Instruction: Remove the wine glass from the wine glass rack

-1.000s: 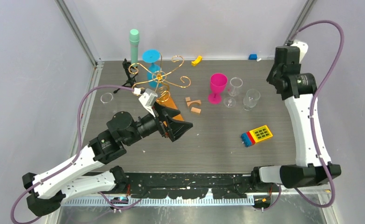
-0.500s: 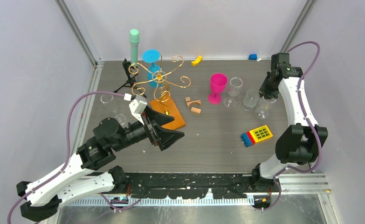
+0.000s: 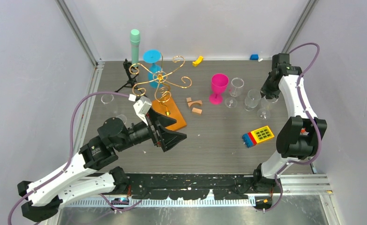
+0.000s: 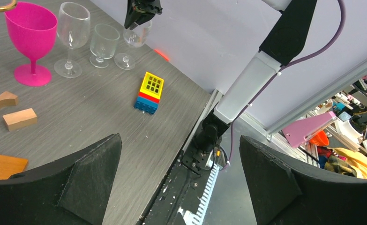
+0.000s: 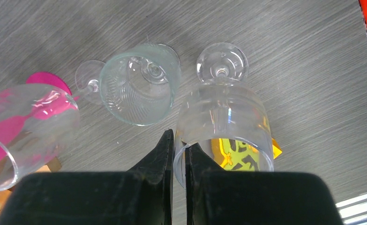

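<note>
The wine glass rack point(image 3: 159, 83), gold wire with curled arms, stands on its orange-brown wooden base point(image 3: 174, 118) at the back left. A blue wine glass point(image 3: 153, 61) sits among its arms. My right gripper point(image 3: 268, 97) is shut on the rim of a clear wine glass point(image 3: 264, 110) at the right of the table. In the right wrist view one finger is inside the bowl and one outside point(image 5: 179, 159). The clear wine glass point(image 5: 223, 117) is upright with its foot down at the table. My left gripper point(image 3: 177, 136) is open and empty, in front of the rack's base point(image 4: 181, 187).
A pink goblet point(image 3: 218, 87) and two clear glasses point(image 3: 252, 99) point(image 3: 236, 88) stand just left of the held glass. A yellow, red and blue block point(image 3: 258, 136), wooden blocks point(image 3: 194, 105), a black tripod point(image 3: 126, 75), a green tube point(image 3: 134, 44) and small clear glasses point(image 3: 107, 98) are around.
My right arm came down from high at the back right, bringing the clear wine glass to the table. My left arm pulled back toward the near left, still open.
</note>
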`<state>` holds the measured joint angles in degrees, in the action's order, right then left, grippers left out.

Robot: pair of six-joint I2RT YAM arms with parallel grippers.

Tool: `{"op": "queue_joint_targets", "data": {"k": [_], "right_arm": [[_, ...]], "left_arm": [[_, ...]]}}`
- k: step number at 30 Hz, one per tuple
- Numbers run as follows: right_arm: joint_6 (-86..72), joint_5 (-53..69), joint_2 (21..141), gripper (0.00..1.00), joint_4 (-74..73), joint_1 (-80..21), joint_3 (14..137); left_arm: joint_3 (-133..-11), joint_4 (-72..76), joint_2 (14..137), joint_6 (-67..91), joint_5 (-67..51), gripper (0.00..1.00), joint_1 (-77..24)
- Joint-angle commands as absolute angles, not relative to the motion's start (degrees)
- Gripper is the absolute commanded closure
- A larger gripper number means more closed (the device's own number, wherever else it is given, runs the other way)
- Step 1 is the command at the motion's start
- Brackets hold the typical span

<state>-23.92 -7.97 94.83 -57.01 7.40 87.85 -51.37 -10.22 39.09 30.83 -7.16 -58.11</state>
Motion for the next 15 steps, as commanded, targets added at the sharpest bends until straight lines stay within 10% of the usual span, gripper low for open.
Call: {"op": "queue_joint_targets", "data": {"k": [1, 8, 15], "right_arm": [[-22.90, -9.98, 94.71, 0.90, -53.73, 7.84, 89.71], [-22.65, -11.16, 97.31, 0.88, -53.48, 8.26, 92.83], [-23.09, -11.35, 96.35, 0.62, -50.79, 8.26, 92.16]], "left_arm": [[-51.42, -9.84, 39.34, 30.17, -8.24, 0.01, -58.27], [-51.77, -11.19, 40.57, 30.22, -8.61, 0.01, -58.27], [-52.69, -12.20, 39.78, 30.00, -7.72, 0.01, -58.27]]}}
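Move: My right fingers pinch the left rim of the upright wine glass, so its middle is about 2 cm back, 3 cm right and 7 cm below my right hand. The small glass stands some 2 cm ahead, 4 cm left and 10 cm below; the other clear wine glass about 4 cm ahead, 13 cm left and 8 cm below. The toy block lies roughly 13 cm straight back and 13 cm below. From my left hand the pinched glass is about 22 cm ahead, 42 cm right and 27 cm below. Keeping my pinch on the rim, I slide the wine glass forward and a little right on the table, away from the small glass, without lifting. Then, still drifting the same way for roughly 2.5 cm in all, I part my right fingers to about a third open and release the rim, one finger inside the bowl and one outside. My left hand, empty and wide open, sinks about 1.5 cm. ##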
